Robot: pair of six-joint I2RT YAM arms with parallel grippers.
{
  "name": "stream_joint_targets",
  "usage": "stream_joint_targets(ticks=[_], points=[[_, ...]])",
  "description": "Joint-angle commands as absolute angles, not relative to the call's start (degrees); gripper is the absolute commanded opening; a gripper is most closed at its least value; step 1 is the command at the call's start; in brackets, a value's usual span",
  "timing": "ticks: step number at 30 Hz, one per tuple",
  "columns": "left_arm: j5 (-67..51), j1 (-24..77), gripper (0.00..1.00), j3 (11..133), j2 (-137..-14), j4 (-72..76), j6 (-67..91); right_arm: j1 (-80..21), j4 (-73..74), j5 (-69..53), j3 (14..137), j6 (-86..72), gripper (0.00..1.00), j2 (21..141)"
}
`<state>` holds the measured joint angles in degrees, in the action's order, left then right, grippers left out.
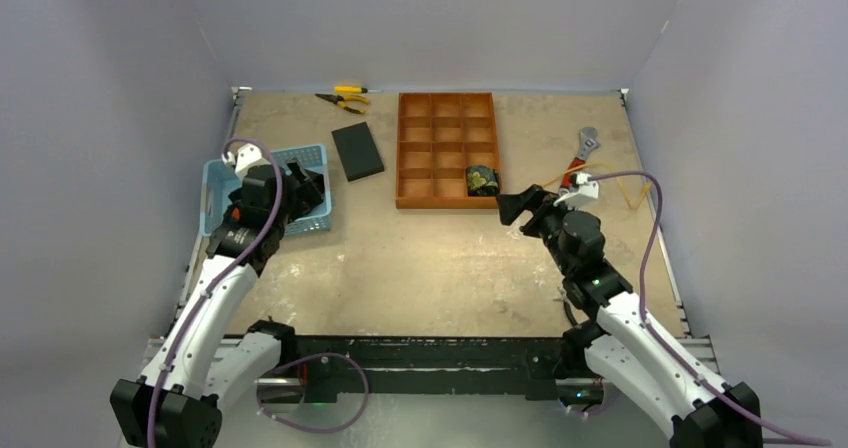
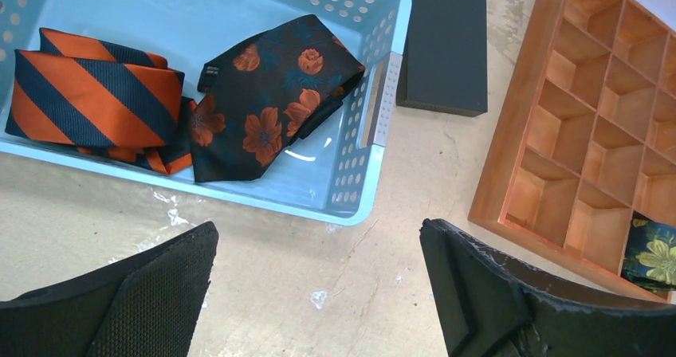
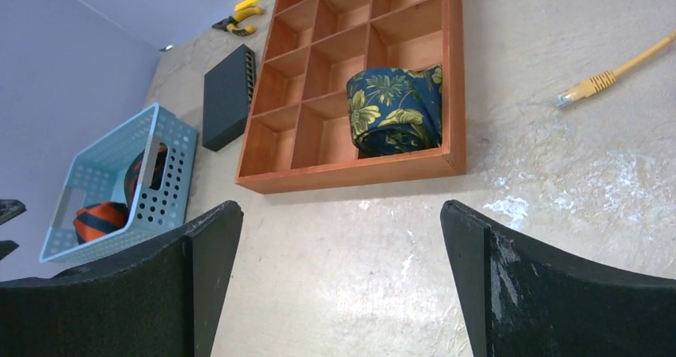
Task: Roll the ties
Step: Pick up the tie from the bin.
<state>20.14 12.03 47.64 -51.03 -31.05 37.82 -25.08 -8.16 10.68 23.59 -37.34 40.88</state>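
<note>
Two ties lie unrolled in the blue basket (image 2: pixel 239 196): a navy tie with orange stripes (image 2: pixel 88 94) on the left and a dark tie with red-orange flowers (image 2: pixel 271 94) beside it, overlapping. A third tie (image 3: pixel 394 110), dark with a green-gold pattern, sits rolled in a front compartment of the wooden tray (image 3: pixel 351 174). My left gripper (image 2: pixel 319 237) hangs open over bare table just in front of the basket, nothing between its fingers. My right gripper (image 3: pixel 341 213) is open too, empty, over the table in front of the tray's near right corner.
A flat black pad (image 1: pixel 357 151) lies between the basket (image 1: pixel 225 173) and the tray (image 1: pixel 447 204). Yellow-handled pliers (image 1: pixel 345 96) rest at the back edge. A wrench (image 1: pixel 583 153) and a yellow cable (image 3: pixel 606 74) lie right of the tray.
</note>
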Motion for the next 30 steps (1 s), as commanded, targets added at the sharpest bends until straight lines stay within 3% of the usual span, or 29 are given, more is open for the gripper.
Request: stream_joint_targets(ticks=[1, 12, 21, 23, 25, 30], points=[[20.96, 12.11, 0.99, 48.07, -51.09, -31.01, 36.32, -25.07, -10.08, 7.94, 26.80, -33.36, 0.99, 40.58], [28.91, 11.54, 0.96, 49.99, -57.85, -33.20, 40.10, -25.40, -10.47, 4.50, 27.12, -32.48, 0.97, 42.99], [23.40, 2.49, 0.95, 61.65, -72.01, -34.06, 40.98, -25.53, -10.32, 2.91, 25.83, -33.85, 0.95, 42.34], [21.75, 1.22, 0.87, 62.46, -75.75, -32.62, 40.17, -25.57, -10.76, 1.79, 25.40, -34.03, 0.95, 41.71], [19.14, 1.10, 0.73, 63.82, -80.48, -31.31, 38.33, -25.51, -11.02, 0.95, 25.08, -34.27, 0.95, 41.14], [14.10, 1.03, 0.74, 66.52, -88.67, -29.72, 35.56, -25.56, -9.96, 0.09, 25.56, -33.74, 0.95, 39.97]])
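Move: The dark floral tie lies in the blue bin about 12 cm ahead of the left hand, 5 cm to its left and 15 cm below. The striped tie is roughly 12 cm left of the floral tie and 2 cm nearer; the black box sits some 22 cm ahead of the hand and 8 cm right. From the right hand, the floral tie is about 12 cm ahead, 46 cm left and 15 cm lower. Left hand reaches about 8 cm forward, 7 down and 5 left towards the floral tie, tipping down, fingers narrowing. ##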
